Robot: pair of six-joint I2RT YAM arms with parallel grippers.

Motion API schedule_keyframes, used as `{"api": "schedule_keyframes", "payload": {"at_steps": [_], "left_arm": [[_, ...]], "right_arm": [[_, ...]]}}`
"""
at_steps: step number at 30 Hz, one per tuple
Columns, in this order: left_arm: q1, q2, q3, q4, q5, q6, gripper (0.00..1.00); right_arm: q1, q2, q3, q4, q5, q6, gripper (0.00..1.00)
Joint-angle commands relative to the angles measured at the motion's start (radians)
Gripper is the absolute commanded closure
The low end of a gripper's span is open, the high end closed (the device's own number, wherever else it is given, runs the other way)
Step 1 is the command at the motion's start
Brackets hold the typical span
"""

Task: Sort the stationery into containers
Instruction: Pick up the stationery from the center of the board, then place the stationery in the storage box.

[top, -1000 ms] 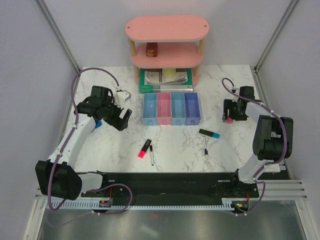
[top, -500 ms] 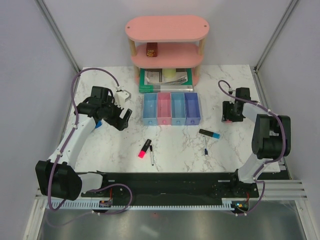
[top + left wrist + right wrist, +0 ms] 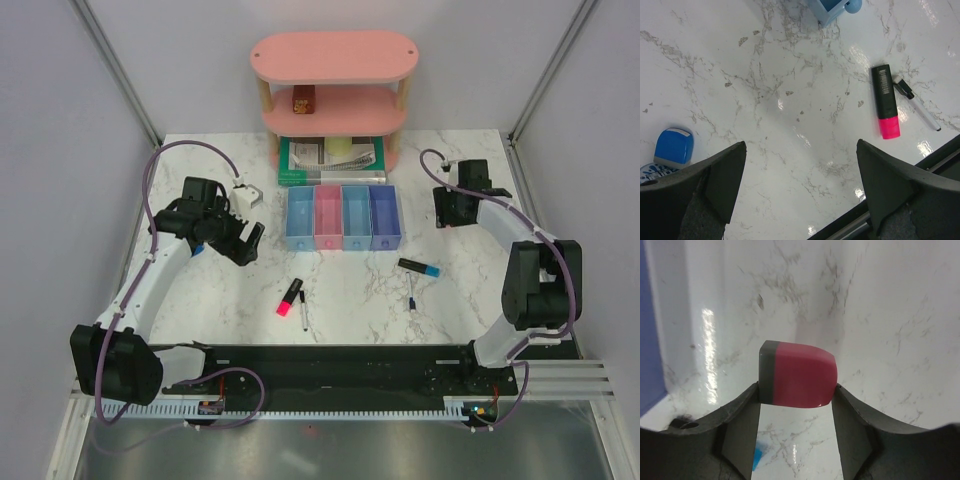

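Note:
Four joined trays stand mid-table: light blue [image 3: 300, 217], pink [image 3: 328, 216], light blue [image 3: 356, 216], purple-blue [image 3: 384, 215]. My right gripper [image 3: 447, 210] is shut on the pink eraser [image 3: 797, 373] and holds it above the table, right of the purple-blue tray [image 3: 650, 315]. My left gripper [image 3: 245, 240] is open and empty over bare table, left of the trays. The pink highlighter [image 3: 290, 297] [image 3: 885, 107] and a thin pen [image 3: 303, 309] [image 3: 917, 102] lie in front of the trays. The black-and-blue highlighter [image 3: 419, 267] and another pen [image 3: 411, 296] lie front right. The blue tape roll [image 3: 670, 150] lies by my left fingers.
A pink oval shelf [image 3: 335, 60] stands at the back with a brown box [image 3: 303, 100] on its middle level and green books [image 3: 330, 160] under it. Grey walls close both sides. The black base rail [image 3: 330, 365] runs along the near edge.
My right gripper has moved away from me and a little left with the pink eraser, closer to the purple-blue tray. My left gripper has barely shifted.

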Motion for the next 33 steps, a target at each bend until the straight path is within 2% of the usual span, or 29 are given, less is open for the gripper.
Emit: {"api": "schedule_keyframes", "payload": {"at_steps": [1,14,23,33], "left_arm": [[0.004,-0.017,0.002,0.031,0.054,-0.029,0.02],[0.004,-0.046,-0.018,0.03,0.05,-0.027,0.02],[0.004,-0.054,-0.024,0.026,0.044,-0.027,0.02],[0.004,-0.039,-0.012,0.026,0.047,-0.029,0.02]], "right_arm": [[0.059,-0.066,0.14,-0.028,0.003,-0.028,0.6],[0.249,0.112,0.415,-0.092,-0.034,0.001,0.58],[0.299,0.233,0.467,-0.097,-0.054,-0.011,0.57],[0.343,0.284,0.472,-0.1,-0.044,-0.033,0.55]]}}
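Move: The right gripper already holds the pink block, a few centimetres off the board. The dark-blue compartment it is bound for lies about 15 cm to the left and 4 cm farther out, its middle some 3 cm lower. The light-blue compartment is about 22 cm left and 4 cm ahead; the black-and-blue marker lies 9 cm back and 7 cm left. From the left gripper, the dark-blue compartment is some 33 cm to the right, 13 cm ahead and 13 cm below. Keep the pink block pinched and carry it with the right gripper in an arc, about 16 cm left and 7 cm forward, to over the dark-blue compartment. Rise steeply to some 10 cm on the way, then sink most of that again as you arrive, turning the hand about 20 degrees counter-clockwise. ##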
